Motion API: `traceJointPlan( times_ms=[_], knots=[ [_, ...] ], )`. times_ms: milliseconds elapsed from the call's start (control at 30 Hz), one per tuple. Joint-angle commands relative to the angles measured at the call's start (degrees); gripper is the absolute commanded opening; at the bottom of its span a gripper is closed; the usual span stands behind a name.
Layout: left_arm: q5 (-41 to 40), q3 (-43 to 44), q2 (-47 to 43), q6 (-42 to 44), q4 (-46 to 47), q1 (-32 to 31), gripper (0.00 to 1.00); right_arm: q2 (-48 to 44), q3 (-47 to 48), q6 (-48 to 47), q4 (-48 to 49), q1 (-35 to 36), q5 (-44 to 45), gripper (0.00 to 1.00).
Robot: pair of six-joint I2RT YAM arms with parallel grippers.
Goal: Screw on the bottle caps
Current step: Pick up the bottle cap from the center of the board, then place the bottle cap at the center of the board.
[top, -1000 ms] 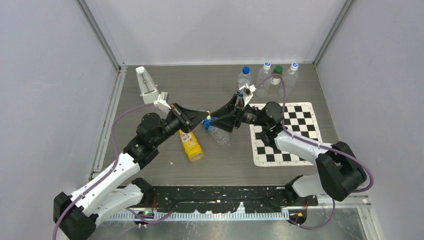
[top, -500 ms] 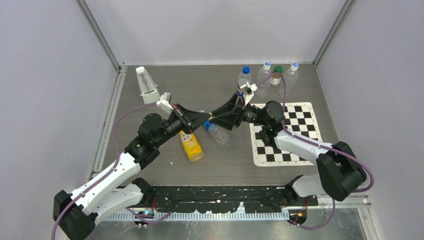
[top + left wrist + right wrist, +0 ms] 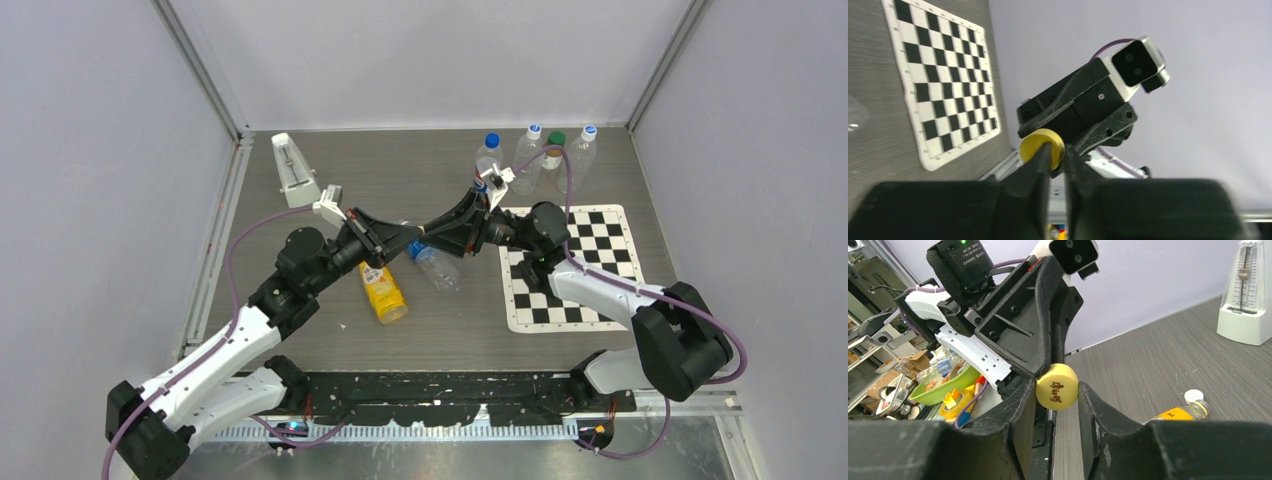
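A yellow cap (image 3: 1057, 386) is up in the air between both grippers, which meet tip to tip above the table (image 3: 330, 190). My right gripper (image 3: 1056, 387) has its fingers against the cap's two sides. My left gripper (image 3: 1057, 150) is letting go of the same yellow cap's rim, jaws almost together. From above, the left gripper (image 3: 412, 233) and right gripper (image 3: 428, 231) touch over a clear bottle (image 3: 437, 267) lying with a blue label (image 3: 413, 247) on it. A yellow bottle (image 3: 383, 290) lies uncapped beside it, its open neck (image 3: 1194, 396) showing.
Several capped clear bottles (image 3: 534, 150) stand along the back, one with a dark green cap (image 3: 557, 138). A checkerboard mat (image 3: 575, 265) lies at the right. A white metronome (image 3: 293, 170) stands at the back left.
The left gripper held the yellow cap in place at the right gripper. The right fingers closed in onto the cap's sides. Bottles on the table have not moved.
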Motion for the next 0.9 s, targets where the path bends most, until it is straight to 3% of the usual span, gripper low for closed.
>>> traceJointPlan(
  times_ms=[0,67,200,300,400,567,700,867],
  knots=[
    [-5.7,1.6,-4.3,6.0,-5.7,-0.2,0.27,-0.8,0.9,-1.9,-0.1,0.3,-0.8,0.05],
    [-9.2,2.9,-6.5,10.4,-12.0,-0.3,0.49,-1.5,0.5,-4.3,-3.3,0.3,-0.7,0.04],
    [-17.8,7.1,-9.5,19.9,-26.2,-0.2,0.80,-4.6,-0.2,-11.2,-15.3,0.3,0.6,0.04],
    [-23.2,9.6,-10.7,25.8,-35.8,-0.2,0.98,-8.9,0.9,-19.3,-34.6,0.3,3.3,0.03],
    [-27.8,10.6,-11.7,29.9,-43.2,-0.2,1.00,-12.4,3.1,-28.6,-51.3,0.4,10.2,0.03],
    [-32.3,5.9,-16.8,29.6,-46.4,-0.2,1.00,-16.9,4.3,-31.9,-73.4,0.7,20.9,0.03],
    [-36.3,1.6,-21.8,27.3,-47.3,-0.2,1.00,-19.7,2.5,-29.4,-80.4,2.0,30.0,0.03],
    [-39.0,2.5,-19.3,27.0,-53.9,-0.2,1.00,-21.0,-0.4,-27.3,-84.0,5.1,42.0,0.03]
  ],
)
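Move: The yellow cap is already between the two hands, which meet tip to tip high over the table. From the left hand, the yellow bottle lies about 7 cm ahead, 8 cm left and 29 cm below, with the white cap some 10 cm beyond it and 8 cm farther left. From the right hand, the yellow bottle is about 7 cm ahead, 9 left; the blue-label bottle 13 ahead, 1 right; the chessboard's middle 12 ahead, 32 right, all nearly 30 cm down. The left hand opens wide, letting go of the yellow cap's rim, and pulls about 16 cm left, then increasingly down (some 10 cm) towards the near-left side of the yellow bottle, its fingers turning about 50 degrees to slant down to the right. The right hand keeps its pinch on the cap and carries it down about 15 cm and 9 cm right, over the bare table before the blue-label bottle's base, tipping its fingers from slightly up to down and swinging them clockwise. ##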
